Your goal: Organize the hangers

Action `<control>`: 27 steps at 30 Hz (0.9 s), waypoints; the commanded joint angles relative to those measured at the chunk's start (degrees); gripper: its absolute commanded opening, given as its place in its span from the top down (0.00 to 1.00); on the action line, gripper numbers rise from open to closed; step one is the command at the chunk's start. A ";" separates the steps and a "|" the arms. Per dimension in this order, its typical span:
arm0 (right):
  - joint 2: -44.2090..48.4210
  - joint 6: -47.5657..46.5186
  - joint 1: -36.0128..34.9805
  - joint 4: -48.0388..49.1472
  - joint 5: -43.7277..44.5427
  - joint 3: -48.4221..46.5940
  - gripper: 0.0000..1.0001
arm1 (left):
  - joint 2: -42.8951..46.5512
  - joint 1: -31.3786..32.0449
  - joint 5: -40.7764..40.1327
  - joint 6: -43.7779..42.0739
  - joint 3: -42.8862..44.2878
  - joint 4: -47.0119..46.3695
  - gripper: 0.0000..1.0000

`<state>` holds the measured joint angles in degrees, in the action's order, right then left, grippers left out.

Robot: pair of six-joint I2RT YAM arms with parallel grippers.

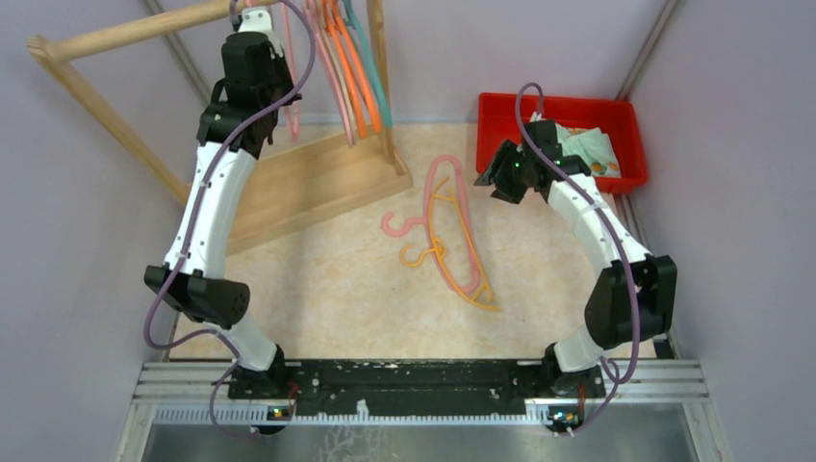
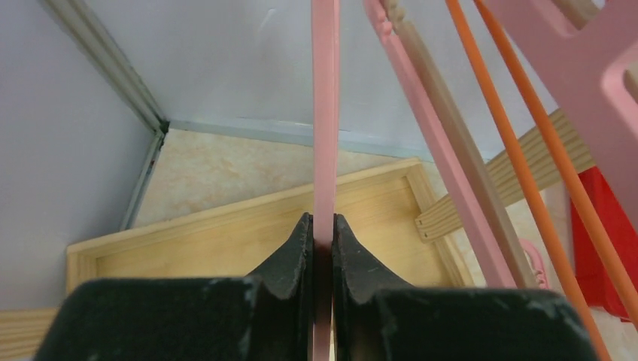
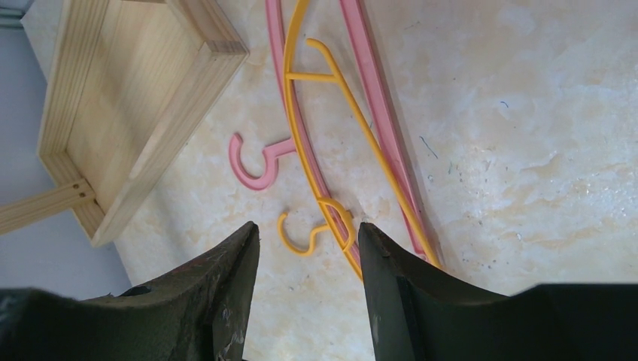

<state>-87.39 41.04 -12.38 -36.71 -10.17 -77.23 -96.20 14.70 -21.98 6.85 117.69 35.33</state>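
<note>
My left gripper (image 1: 248, 21) is raised at the wooden rack's pole (image 1: 135, 34) and is shut on a pink hanger's thin bar (image 2: 324, 113), which runs straight up between the jaws (image 2: 323, 229). Several pink, orange, teal and beige hangers (image 1: 351, 67) hang on the pole to its right; they also show in the left wrist view (image 2: 527, 165). A pink hanger (image 1: 464, 207) and a yellow hanger (image 1: 452, 265) lie overlapped on the table. My right gripper (image 1: 496, 175) hovers open above them; the yellow hook (image 3: 301, 237) shows between its jaws (image 3: 308, 233), with the pink hook (image 3: 252, 162) beyond.
The rack's wooden base frame (image 1: 308, 183) lies at the back left of the table. A red bin (image 1: 500, 111) holding a pale cloth or packet (image 1: 592, 149) stands at the back right, just behind the right gripper. Grey walls close in both sides.
</note>
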 commanded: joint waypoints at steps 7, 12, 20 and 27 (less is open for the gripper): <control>2.92 -1.29 0.55 0.34 0.23 0.16 0.48 | 2.75 -0.29 8.04 1.39 -4.89 2.65 0.58; 2.93 -1.27 0.52 0.80 -0.40 0.59 0.48 | 5.46 -0.29 9.18 0.71 -7.62 3.11 0.41; 3.36 -4.19 0.54 0.47 -0.75 0.91 0.47 | 12.73 -0.37 11.89 -1.35 -11.71 1.51 0.13; -0.11 -12.46 -0.37 -1.75 -1.88 0.10 0.47 | 20.57 -0.64 18.21 -0.41 -15.39 0.83 0.00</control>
<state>-87.02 34.81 -12.23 -38.00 -10.94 -76.01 -79.77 14.50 -8.56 6.39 104.20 38.06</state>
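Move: The left hand still grips the pink hanger by its near side; the rack's bar it goes onto runs about 10 cm ahead of this hand and 12 cm above, neither left nor right. The pink and beige hangers already hung are about 8 cm ahead and 9 cm to its right, the orange hangers 8 cm ahead and 13 cm right, all roughly level. From the right hand that stretch of bar is some 20 cm ahead, 40 cm left and 33 cm up. Left hand sinks about 5 cm, opening to free the pink hanger, then rises and backs off. ##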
